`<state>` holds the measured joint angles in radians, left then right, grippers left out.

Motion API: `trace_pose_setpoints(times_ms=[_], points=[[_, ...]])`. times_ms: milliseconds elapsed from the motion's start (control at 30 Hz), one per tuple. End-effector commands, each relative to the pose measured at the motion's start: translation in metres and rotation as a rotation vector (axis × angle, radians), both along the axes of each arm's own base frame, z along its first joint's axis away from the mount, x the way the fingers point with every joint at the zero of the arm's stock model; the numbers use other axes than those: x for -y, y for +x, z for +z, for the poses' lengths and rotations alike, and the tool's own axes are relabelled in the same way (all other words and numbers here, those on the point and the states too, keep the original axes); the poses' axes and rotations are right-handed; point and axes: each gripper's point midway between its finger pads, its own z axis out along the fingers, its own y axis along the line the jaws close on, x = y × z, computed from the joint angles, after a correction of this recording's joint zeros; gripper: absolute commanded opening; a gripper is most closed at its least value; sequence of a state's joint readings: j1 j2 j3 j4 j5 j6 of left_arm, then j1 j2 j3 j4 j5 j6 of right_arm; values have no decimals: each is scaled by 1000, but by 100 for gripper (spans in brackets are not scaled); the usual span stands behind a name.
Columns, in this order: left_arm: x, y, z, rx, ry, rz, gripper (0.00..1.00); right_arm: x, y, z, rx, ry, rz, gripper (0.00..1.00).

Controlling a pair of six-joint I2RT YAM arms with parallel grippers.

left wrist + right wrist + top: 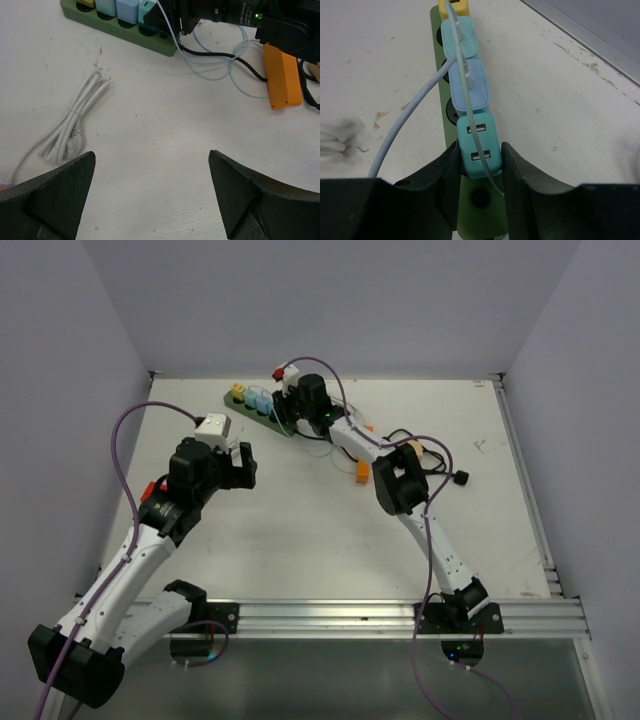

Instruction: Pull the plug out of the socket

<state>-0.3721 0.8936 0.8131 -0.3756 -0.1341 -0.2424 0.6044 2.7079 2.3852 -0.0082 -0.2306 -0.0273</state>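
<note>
The socket, a long dark-green power strip (pixel 481 220), lies at the back of the table (pixel 247 405) with several plugs in a row. The nearest plug (pixel 478 142) is teal with two USB ports and stands in the socket next to the empty end one. My right gripper (pixel 480 150) is shut on this teal plug, one finger pressed on each side. A pale grey cable runs over the plug's face. Behind it stand a light-blue plug (pixel 470 87), a pale teal one and a yellow one. My left gripper (pixel 151 160) hangs open over bare table, well short of the strip (pixel 125 35).
An orange strip (pixel 284 75) lies right of the green one, with black and pale blue cords looping between them. A coiled white cable (pixel 75 120) rests on the table ahead of the left gripper. A metal rail (pixel 525 490) edges the table's right side.
</note>
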Motion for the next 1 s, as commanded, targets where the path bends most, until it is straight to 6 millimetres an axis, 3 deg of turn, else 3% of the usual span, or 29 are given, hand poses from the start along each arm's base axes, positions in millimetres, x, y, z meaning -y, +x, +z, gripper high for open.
trace_pose_setpoints(times_ms=[0,67,100,133,167,200,233,333,467,500,533,567,633,667,700,733,767,833,900,967], points=[[-1,2,9,39,-1,-8,100,-6,-7,67,74,55,12,12],[-2,2,10,40,-4,-4,100,-3,-17,62,33,42,16,6],[-2,2,9,39,-2,-3,100,-2,-22,83,46,61,26,5],[-1,2,10,39,-5,-3,100,1,-27,75,26,48,29,1],[-1,2,9,37,-8,-3,100,1,-32,79,24,45,29,0],[-1,2,9,35,-11,-2,99,2,-39,98,13,81,16,0],[0,2,7,28,-13,-3,100,6,-46,90,-16,71,9,0],[4,3,6,11,-47,-3,100,15,-68,98,-71,92,-3,0],[18,1,3,-32,-148,-15,100,25,-90,112,-109,117,-42,0],[29,-2,2,-46,-197,-59,100,28,-94,115,-117,122,-51,0],[36,0,5,-30,-241,-76,100,33,-101,105,-146,115,-58,0],[43,-4,-8,-69,-301,-70,100,36,-107,123,-142,150,-67,0],[59,-3,-11,-67,-396,-117,100,46,-113,119,-169,156,-108,0],[63,-8,-31,-122,-445,-102,100,50,-118,132,-174,184,-124,0],[68,-10,-36,-137,-473,-112,100,54,-121,134,-182,193,-144,0],[72,-6,-41,-139,-498,-115,100,60,-126,125,-208,186,-163,0],[75,-9,-53,-165,-535,-111,100,64,-132,134,-222,220,-178,0],[82,-10,-72,-214,-583,-112,100,72,-140,121,-259,214,-205,0],[86,-12,-85,-254,-618,-107,100,76,-148,126,-278,248,-222,0],[88,-12,-101,-280,-645,-90,100,81,-156,114,-320,252,-238,0]])
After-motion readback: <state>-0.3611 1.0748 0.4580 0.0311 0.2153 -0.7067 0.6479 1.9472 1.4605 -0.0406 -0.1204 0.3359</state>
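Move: Held in the right fingers is the teal plug, still in the green socket strip, whose middle lies about 5 cm left, 2 cm farther out and 4 cm below; the blue plug stands some 4 cm left of the teal one and 2 cm farther out. The open left hand has that strip's middle roughly 31 cm ahead, 1 cm right and 17 cm below, with the white cable bundle about 15 cm ahead, 7 cm left and 18 cm below. Keeping its grip on the teal plug, the right hand draws it back about 15 cm towards the robot and 8 cm right, first level, then rising some 5 cm, while the wrist tips down about 20 degrees and turns slightly clockwise. Partway through, the left hand starts sinking about 12 cm and moving right, its left side dipping, fingers wide open and not yet on the strip. ##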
